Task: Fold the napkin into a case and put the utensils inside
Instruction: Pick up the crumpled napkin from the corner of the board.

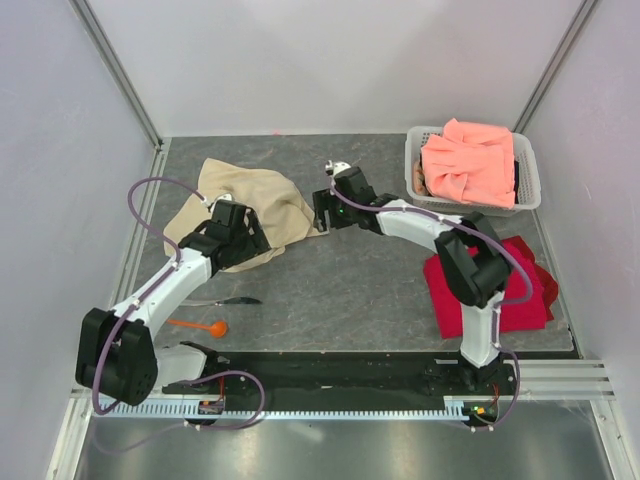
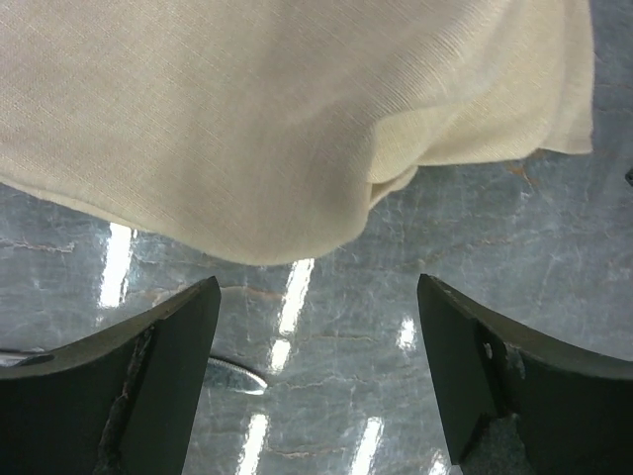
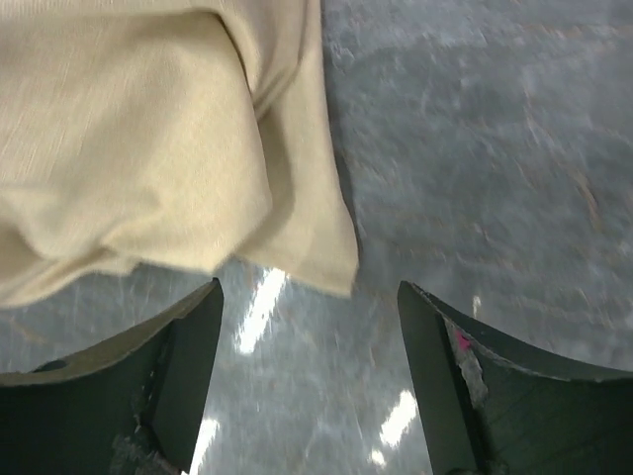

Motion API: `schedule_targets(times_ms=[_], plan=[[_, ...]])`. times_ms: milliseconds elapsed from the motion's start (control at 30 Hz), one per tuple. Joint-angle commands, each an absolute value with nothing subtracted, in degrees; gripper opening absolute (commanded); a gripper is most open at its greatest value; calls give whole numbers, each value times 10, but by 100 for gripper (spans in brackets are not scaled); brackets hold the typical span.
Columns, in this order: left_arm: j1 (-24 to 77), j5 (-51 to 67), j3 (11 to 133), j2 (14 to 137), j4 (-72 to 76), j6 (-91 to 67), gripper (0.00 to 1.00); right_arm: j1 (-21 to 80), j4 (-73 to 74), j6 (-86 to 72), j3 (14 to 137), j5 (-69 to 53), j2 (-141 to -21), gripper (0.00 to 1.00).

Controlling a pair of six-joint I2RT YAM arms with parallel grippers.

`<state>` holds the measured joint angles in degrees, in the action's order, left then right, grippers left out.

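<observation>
The beige napkin (image 1: 250, 200) lies crumpled on the grey table at the back left. My left gripper (image 1: 248, 240) hovers at its near edge, open, with nothing between its fingers. In the left wrist view the napkin (image 2: 277, 119) fills the top and the left gripper (image 2: 318, 289) stands just short of its hem. My right gripper (image 1: 320, 215) is at the napkin's right corner, open and empty. In the right wrist view that corner (image 3: 331, 262) hangs just ahead of the right gripper (image 3: 309, 291). The orange spoon (image 1: 205, 326) and the thin dark utensil (image 1: 228, 301) lie near the left arm's base.
A white basket (image 1: 527, 190) at the back right holds a salmon-pink cloth (image 1: 468, 160). A red cloth (image 1: 505, 290) lies under the right arm. A shiny utensil tip (image 2: 237, 376) shows by the left finger. Walls close in on both sides.
</observation>
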<state>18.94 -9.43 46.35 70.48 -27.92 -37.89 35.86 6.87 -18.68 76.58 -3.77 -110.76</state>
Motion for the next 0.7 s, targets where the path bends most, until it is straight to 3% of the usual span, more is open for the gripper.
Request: schedule_targets(times_ms=[0,100,267,367,400,500,667], plan=[[177,-101,495,723,-247,-390,83,379,115,-142,855,10,-1179,74],[177,-76,497,707,-244,-380,79,387,126,-131,882,24,-1210,64],[177,-34,482,677,-241,-347,78,399,133,-106,903,49,-1246,56],[180,48,474,664,-232,-343,70,408,152,-95,920,74,-1265,38],[190,75,473,664,-231,-342,68,409,158,-94,921,80,-1266,25],[226,94,482,675,-228,-339,67,409,160,-105,902,115,-1245,3],[307,83,494,714,-189,-343,61,402,160,-134,810,133,-1122,0]])
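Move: The loose corner of the crumpled napkin lies almost under the right gripper, some 2 cm ahead, 1 cm to its left and 6 cm below. At table height, the napkin's main body spreads about 6 cm ahead and 19 cm left of that gripper, and the knife lies 22 cm left and 12 cm back. From the left gripper, the corner is about 10 cm ahead, 12 cm to the right and 8 cm below. Lower the right gripper about 5 cm onto the napkin's loose corner, easing slightly forward-left and rolling its left side down some 15 degrees; shut the wide-open fingers to pinch the corner, then draw slightly right. Meanwhile swing the empty left gripper about 8 cm right, rising a little and turning clockwise, its fingers partly closing. ##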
